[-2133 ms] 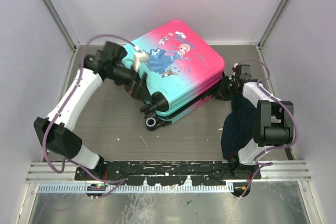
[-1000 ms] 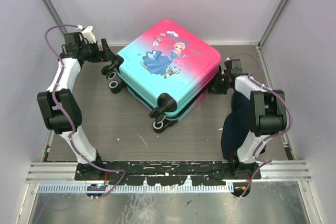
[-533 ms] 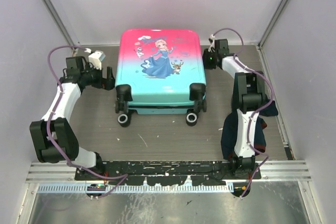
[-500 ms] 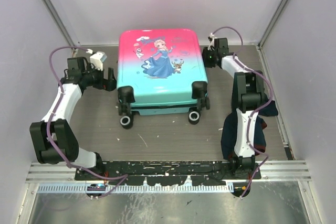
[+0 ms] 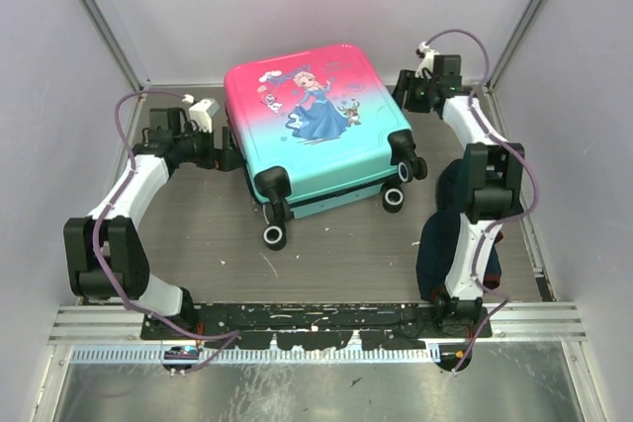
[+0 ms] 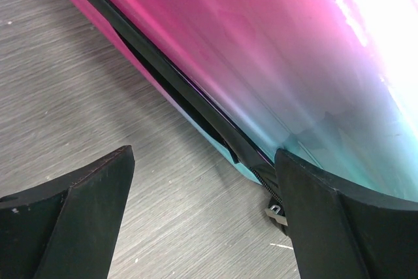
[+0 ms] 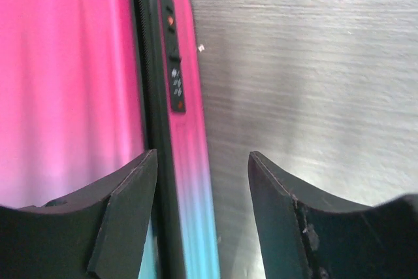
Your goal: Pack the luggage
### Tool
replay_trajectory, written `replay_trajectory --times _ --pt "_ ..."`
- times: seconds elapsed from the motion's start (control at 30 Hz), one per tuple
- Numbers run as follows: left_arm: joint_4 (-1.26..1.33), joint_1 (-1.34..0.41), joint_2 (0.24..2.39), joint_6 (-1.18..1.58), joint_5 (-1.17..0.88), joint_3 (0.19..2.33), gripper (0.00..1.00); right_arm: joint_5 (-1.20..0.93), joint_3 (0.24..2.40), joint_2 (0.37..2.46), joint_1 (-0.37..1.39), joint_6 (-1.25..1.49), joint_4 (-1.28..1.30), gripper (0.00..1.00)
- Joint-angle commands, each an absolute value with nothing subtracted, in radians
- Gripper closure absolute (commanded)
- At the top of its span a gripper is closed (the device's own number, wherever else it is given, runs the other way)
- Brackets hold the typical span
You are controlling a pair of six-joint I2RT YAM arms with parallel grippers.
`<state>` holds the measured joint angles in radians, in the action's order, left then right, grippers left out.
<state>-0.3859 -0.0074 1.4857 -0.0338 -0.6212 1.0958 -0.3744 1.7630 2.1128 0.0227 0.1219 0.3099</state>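
Note:
The luggage (image 5: 312, 140) lies flat and closed on the table, printed lid up, pink end toward the back wall, black wheels (image 5: 274, 236) toward the near side. My left gripper (image 5: 226, 152) is open at its left side. In the left wrist view the left gripper (image 6: 202, 158) hovers over bare table, and the luggage (image 6: 248, 50) side with its dark zipper seam and a metal zipper pull (image 6: 277, 212) sits by the right finger. My right gripper (image 5: 404, 91) is open at the back right corner. In the right wrist view the right gripper (image 7: 202, 156) straddles the luggage (image 7: 189, 213) lower edge without clamping it.
A dark navy cloth heap (image 5: 453, 234) lies by the right arm's base. White walls and metal posts enclose the table on three sides. A small lock panel (image 7: 174, 63) sits on the suitcase's side seam. Grey wood-grain table (image 5: 326, 254) shows in front of the wheels.
The suitcase has turned, its wheel end swinging toward the right. My right gripper has opened and sits further back at the pink corner. The left gripper stays open beside the left edge.

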Motion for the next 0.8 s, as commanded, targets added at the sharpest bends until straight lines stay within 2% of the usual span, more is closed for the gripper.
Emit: replay_trajectory --times 0.0,0.2,0.27,0.4,0.47,0.63,0.77 --pt "-0.254 -0.098 1.5 0.027 -0.721 1.094 0.08 -0.494 1.733 1.899 -0.059 0.079 0.459 0.37" --pt "-0.296 -0.049 1.449 0.034 -0.732 1.075 0.07 -0.553 1.573 1.68 -0.13 0.026 0.601 0.35" --pt "-0.344 -0.046 1.454 0.001 -0.743 1.1 0.08 -0.572 1.563 1.627 -0.14 0.026 0.628 0.27" --pt "-0.359 -0.055 1.452 -0.025 -0.759 1.091 0.09 -0.613 1.626 1.571 -0.141 0.021 0.706 0.07" --pt "-0.362 -0.058 1.448 -0.023 -0.743 1.084 0.09 -0.64 1.651 1.553 -0.135 -0.002 0.8 0.01" --pt "-0.322 -0.058 1.44 0.011 -0.722 1.055 0.1 -0.528 1.574 1.487 -0.076 -0.134 0.951 0.01" --pt "-0.296 -0.059 1.439 0.042 -0.721 1.039 0.1 -0.393 1.486 1.465 -0.004 -0.176 0.944 0.01"
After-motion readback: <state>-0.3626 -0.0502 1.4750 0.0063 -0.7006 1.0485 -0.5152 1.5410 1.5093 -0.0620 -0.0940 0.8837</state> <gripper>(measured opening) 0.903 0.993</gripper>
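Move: The suitcase lies between my hands. Its middle is about 18 cm right of my left hand and 3 cm ahead; its near-left wheels are some 9 cm right and 14 cm back. From my right hand, the near-right wheels I make for are roughly 17 cm straight back and a little lower. The suitcase's middle is 11 cm back and 17 cm left, and the navy garment is about 31 cm back, 11 cm right and well below. I pull my right hand away from the suitcase's far right side, back about 20 cm and up some 13, swinging out to the right and partly in again, opening the fingers wide and dipping slightly over the near-right wheels. My open left hand meanwhile pushes its finger rightward about 2.5 cm against the suitcase's left side, then eases back nearly 2 cm. ##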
